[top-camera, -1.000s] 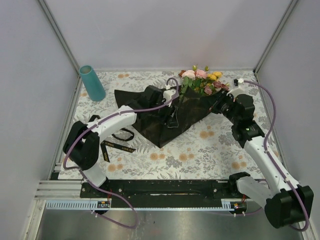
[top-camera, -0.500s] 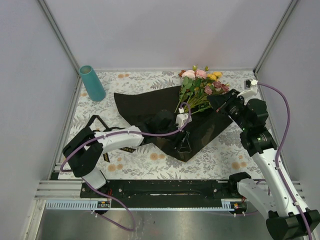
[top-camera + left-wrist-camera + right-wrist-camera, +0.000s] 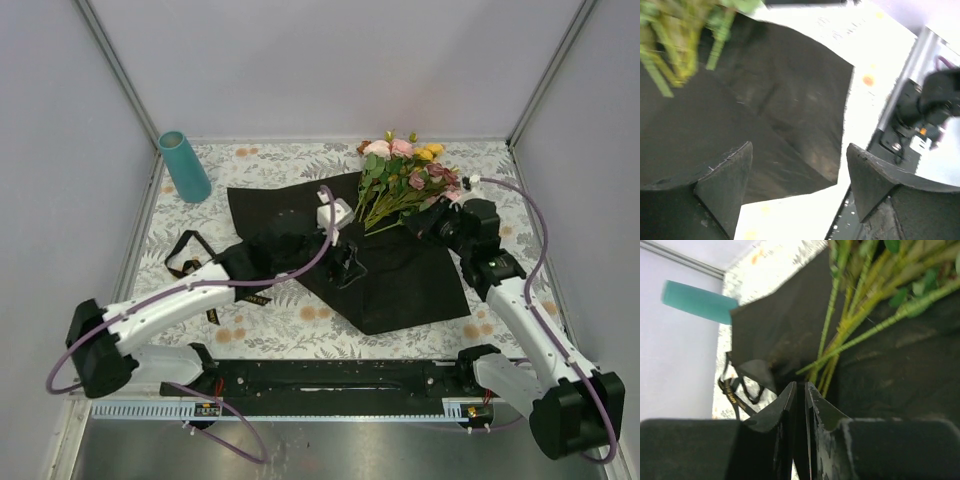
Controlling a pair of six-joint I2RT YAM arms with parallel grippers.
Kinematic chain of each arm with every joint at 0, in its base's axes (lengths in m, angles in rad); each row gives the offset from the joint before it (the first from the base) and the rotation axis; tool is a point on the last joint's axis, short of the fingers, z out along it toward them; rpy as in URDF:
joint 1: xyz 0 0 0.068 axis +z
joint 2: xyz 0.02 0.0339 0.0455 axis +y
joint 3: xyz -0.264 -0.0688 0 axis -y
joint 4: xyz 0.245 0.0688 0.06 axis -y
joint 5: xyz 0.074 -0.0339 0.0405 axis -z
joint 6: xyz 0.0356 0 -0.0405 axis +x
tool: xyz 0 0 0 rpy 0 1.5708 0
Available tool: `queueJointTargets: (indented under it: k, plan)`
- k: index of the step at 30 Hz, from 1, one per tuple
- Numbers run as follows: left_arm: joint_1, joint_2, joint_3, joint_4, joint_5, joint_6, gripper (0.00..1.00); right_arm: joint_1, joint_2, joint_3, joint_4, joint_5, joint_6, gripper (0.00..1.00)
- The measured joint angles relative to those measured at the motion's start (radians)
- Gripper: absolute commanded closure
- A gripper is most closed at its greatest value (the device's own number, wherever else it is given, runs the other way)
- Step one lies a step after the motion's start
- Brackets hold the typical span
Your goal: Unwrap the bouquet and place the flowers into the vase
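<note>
The bouquet lies unwrapped: the flowers (image 3: 400,180) rest at the back right, on the spread black paper (image 3: 400,285). Their green stems (image 3: 850,330) run just ahead of my right gripper (image 3: 425,222) (image 3: 801,385). Its jaws stand nearly closed above the paper with nothing between them. My left gripper (image 3: 348,265) (image 3: 799,170) hovers open over the middle of the paper (image 3: 790,100) with nothing between its fingers. Blurred stems (image 3: 675,55) show beyond it. The teal vase (image 3: 184,166) (image 3: 699,301) stands upright at the far left corner.
A loose black ribbon (image 3: 185,252) (image 3: 732,395) lies on the floral tablecloth (image 3: 300,155) left of the paper, with another strip (image 3: 240,296) nearer the front. Grey walls close in the back and both sides. The arms' base rail (image 3: 330,375) runs along the front edge.
The black paper has been drawn out flat toward the front right. My left gripper has opened wider and pulled back toward the paper's middle. My right gripper has shifted slightly down by the stems.
</note>
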Motion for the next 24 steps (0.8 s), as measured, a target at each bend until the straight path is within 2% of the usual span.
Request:
queueJointTargets:
  k: [4,7,12,16,20,24]
  plan:
    - [0.019,-0.127,0.040,-0.120,-0.221,0.067,0.01,0.000,0.080,-0.086,0.043,-0.012,0.021,0.78]
    - [0.101,-0.193,0.058,-0.219,-0.335,0.087,0.01,0.000,0.167,-0.136,0.101,-0.040,0.028,0.78]
    - [0.284,-0.237,0.071,-0.387,-0.438,0.090,0.01,0.000,0.306,-0.187,0.198,-0.106,0.031,0.80]
    - [0.369,-0.302,0.015,-0.449,-0.546,0.079,0.01,0.010,0.406,-0.203,0.291,-0.206,0.035,0.82]
    - [0.422,-0.376,-0.062,-0.463,-0.648,0.052,0.01,0.101,0.454,-0.174,0.299,-0.249,0.011,0.83]
    - [0.431,-0.377,-0.078,-0.469,-0.695,0.034,0.01,0.232,0.456,-0.112,0.300,-0.280,-0.006,0.83]
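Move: From the empty left hand, the vase stands about 33 cm ahead and 39 cm left, its middle some 10 cm lower. The ribbon lies 7 cm ahead of that hand and 32 cm left, about 21 cm below. From the right hand, the cut stem ends are about 12 cm left, roughly level forward and 22 cm down; the flower heads are 24 cm ahead and 8 cm right, some 19 cm below. Heading for the vase, the left hand sweeps some 28 cm left and a little forward, off the wrapper to above the ribbon, swinging its fingers counter-clockwise from pointing right to forward while they open fully. The right hand, fingers kept almost shut, drops about 16 cm towards the wrapper, then swings left, slightly back and up towards the cut stem ends, turning nearly 30 degrees counter-clockwise. ##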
